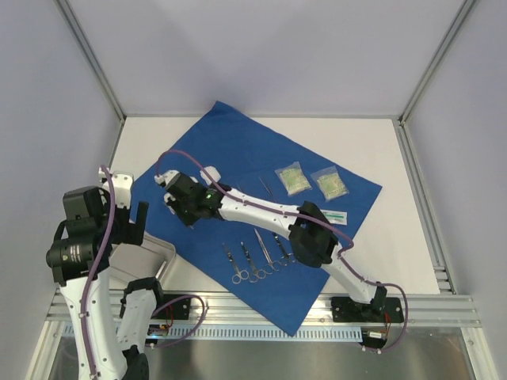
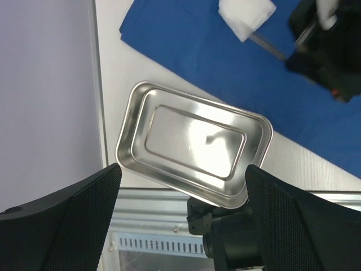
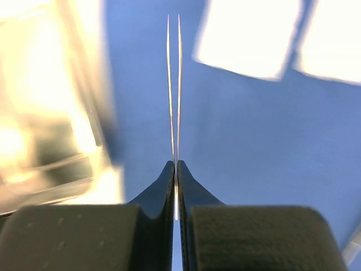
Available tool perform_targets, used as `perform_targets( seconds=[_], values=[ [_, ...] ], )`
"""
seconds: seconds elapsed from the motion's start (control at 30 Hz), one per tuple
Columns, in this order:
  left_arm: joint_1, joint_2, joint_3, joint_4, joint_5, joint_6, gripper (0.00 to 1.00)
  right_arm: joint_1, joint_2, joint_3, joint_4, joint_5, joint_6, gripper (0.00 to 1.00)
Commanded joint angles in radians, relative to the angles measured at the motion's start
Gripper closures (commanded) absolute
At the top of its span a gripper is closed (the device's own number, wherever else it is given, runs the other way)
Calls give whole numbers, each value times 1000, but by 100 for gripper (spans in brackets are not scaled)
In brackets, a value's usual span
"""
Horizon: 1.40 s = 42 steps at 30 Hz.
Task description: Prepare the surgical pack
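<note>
The surgical pack is a royal-blue drape (image 1: 238, 150) spread flat across the table, also seen in the left wrist view (image 2: 186, 51) and under the right wrist (image 3: 237, 130). My right gripper (image 1: 170, 198) (image 3: 176, 169) hovers over the drape's left part, shut on thin steel tweezers (image 3: 174, 84) that stick straight out ahead of the jaws. The tweezers (image 2: 268, 48) point toward a white gauze pad (image 2: 245, 14). My left gripper (image 1: 131, 218) (image 2: 180, 209) is open, held above a steel tray (image 2: 255, 127) with nothing between its fingers.
A row of scissors and clamps (image 1: 257, 257) lies on the drape's near part. Two gauze packets (image 1: 293, 178) (image 1: 331, 184), a small flat packet (image 1: 333, 215) and another slim tool (image 1: 265, 188) lie farther back. The steel tray (image 1: 154, 257) sits left of the drape, by the metal rail (image 1: 261, 309).
</note>
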Motion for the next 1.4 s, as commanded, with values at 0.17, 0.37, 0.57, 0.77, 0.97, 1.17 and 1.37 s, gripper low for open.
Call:
perform_targets(
  seconds=[0.17,0.37,0.57,0.77,0.97,1.17,1.37],
  values=[
    [7,-34,67,-92,95,12,0,164,100,209,144,-48,-25,100],
    [7,-32,61,-95,122,8,0,199,195,283,146,112,-20,100],
    [7,-32,64,-100,121,8,0,216,249,294,136,154,-15,99],
    [7,-32,90,-100,104,1,0,223,263,258,142,137,18,100],
    [7,-35,133,-100,93,-5,0,236,281,260,155,151,2,99],
    [7,-35,267,-94,99,-3,0,247,281,254,155,156,-8,99],
    [7,-38,349,-103,119,3,0,245,287,252,158,159,-12,100]
  ],
)
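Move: The steel tray that the held tweezers are bound for has its middle about 14 cm left of the right hand, 9 cm back and 7 cm below. The nearest gauze pad is some 7 cm ahead and 4 cm left of that hand, the middle pad 11 cm ahead and 1 cm right, both about 7 cm lower. From the left hand the tray is some 24 cm below, about 3 cm ahead and level sideways. The tweezers, still pinched in the shut right fingers, go left and back about 10 cm each way from the cloth to the tray, first rising 5 cm, then sinking to hang low over its floor; after a pause they ease some 3 cm farther back and slightly down. The open left hand drifts 2 cm left, waits, then climbs to about 10 cm above its start, its fingers tipping upward. ##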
